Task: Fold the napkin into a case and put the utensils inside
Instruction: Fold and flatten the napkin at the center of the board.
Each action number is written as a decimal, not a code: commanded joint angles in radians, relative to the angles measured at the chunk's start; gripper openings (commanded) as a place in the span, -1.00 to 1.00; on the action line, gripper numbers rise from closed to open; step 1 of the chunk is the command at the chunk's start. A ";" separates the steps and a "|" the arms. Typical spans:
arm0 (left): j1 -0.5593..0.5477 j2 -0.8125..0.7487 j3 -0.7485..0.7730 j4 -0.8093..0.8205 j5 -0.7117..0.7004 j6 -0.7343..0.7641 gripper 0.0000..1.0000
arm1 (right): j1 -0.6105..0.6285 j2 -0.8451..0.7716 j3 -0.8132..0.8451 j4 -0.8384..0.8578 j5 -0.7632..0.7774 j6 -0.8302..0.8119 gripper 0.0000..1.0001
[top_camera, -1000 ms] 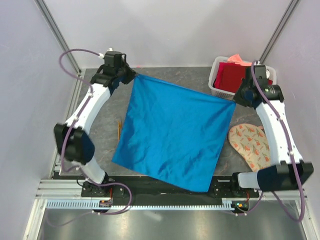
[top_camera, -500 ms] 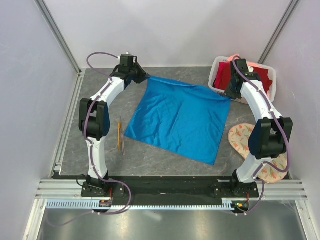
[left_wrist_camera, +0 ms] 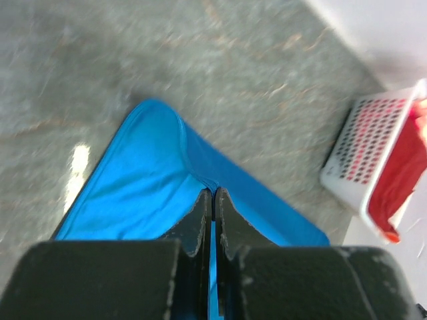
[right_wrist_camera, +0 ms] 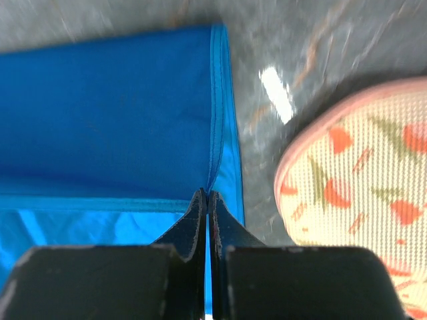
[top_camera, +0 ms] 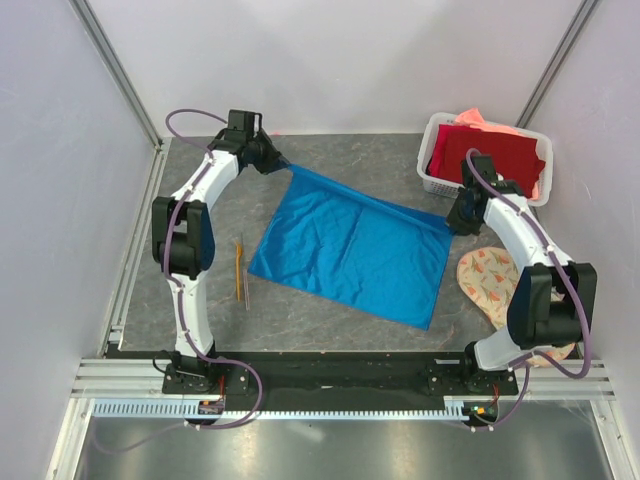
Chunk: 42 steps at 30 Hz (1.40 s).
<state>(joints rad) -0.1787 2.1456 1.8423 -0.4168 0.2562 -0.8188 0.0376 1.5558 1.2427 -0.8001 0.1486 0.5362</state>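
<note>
The bright blue napkin lies spread over the middle of the table, its far edge lifted between the two arms. My left gripper is shut on the napkin's far left corner. At the right, my right gripper is shut on the far right corner. In the right wrist view the edge folds over, with a darker layer above a lighter one. The utensils, thin orange-brown sticks, lie on the table left of the napkin, apart from it.
A white basket holding dark red and salmon-pink cloths stands at the back right, seen too as the basket. A round floral mat lies right of the napkin, partly under the right arm; the same mat sits close by the right fingers.
Both arms have reached out and lowered the napkin from hanging to lying on the table. In the last half second the held far edge came nearer, the right gripper moving away from the basket.
</note>
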 commanded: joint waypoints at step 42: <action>-0.002 -0.036 -0.198 -0.338 -0.051 0.245 -0.96 | -0.013 0.082 -0.289 0.242 -0.187 0.039 -1.00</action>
<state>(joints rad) -0.1741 2.1002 1.6474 -0.7616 0.2321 -0.6189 0.0326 1.6077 0.9092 -0.5945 -0.0719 0.5980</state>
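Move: Both hands hold corners of the napkin's raised edge. The fold place, a strip across the middle of its lying layer, is about 13 cm back, 4 cm left and 13 cm below the left hand. The utensils lie some 25 cm back, 12 cm left of that hand. From the right hand the strip is about 6 cm back, 4 cm left, 11 cm below; the patterned pouch lies 15 cm back, 17 cm right. Still pinching, left draws the napkin edge back 12 cm and down, right lowers it 10 cm and back. ##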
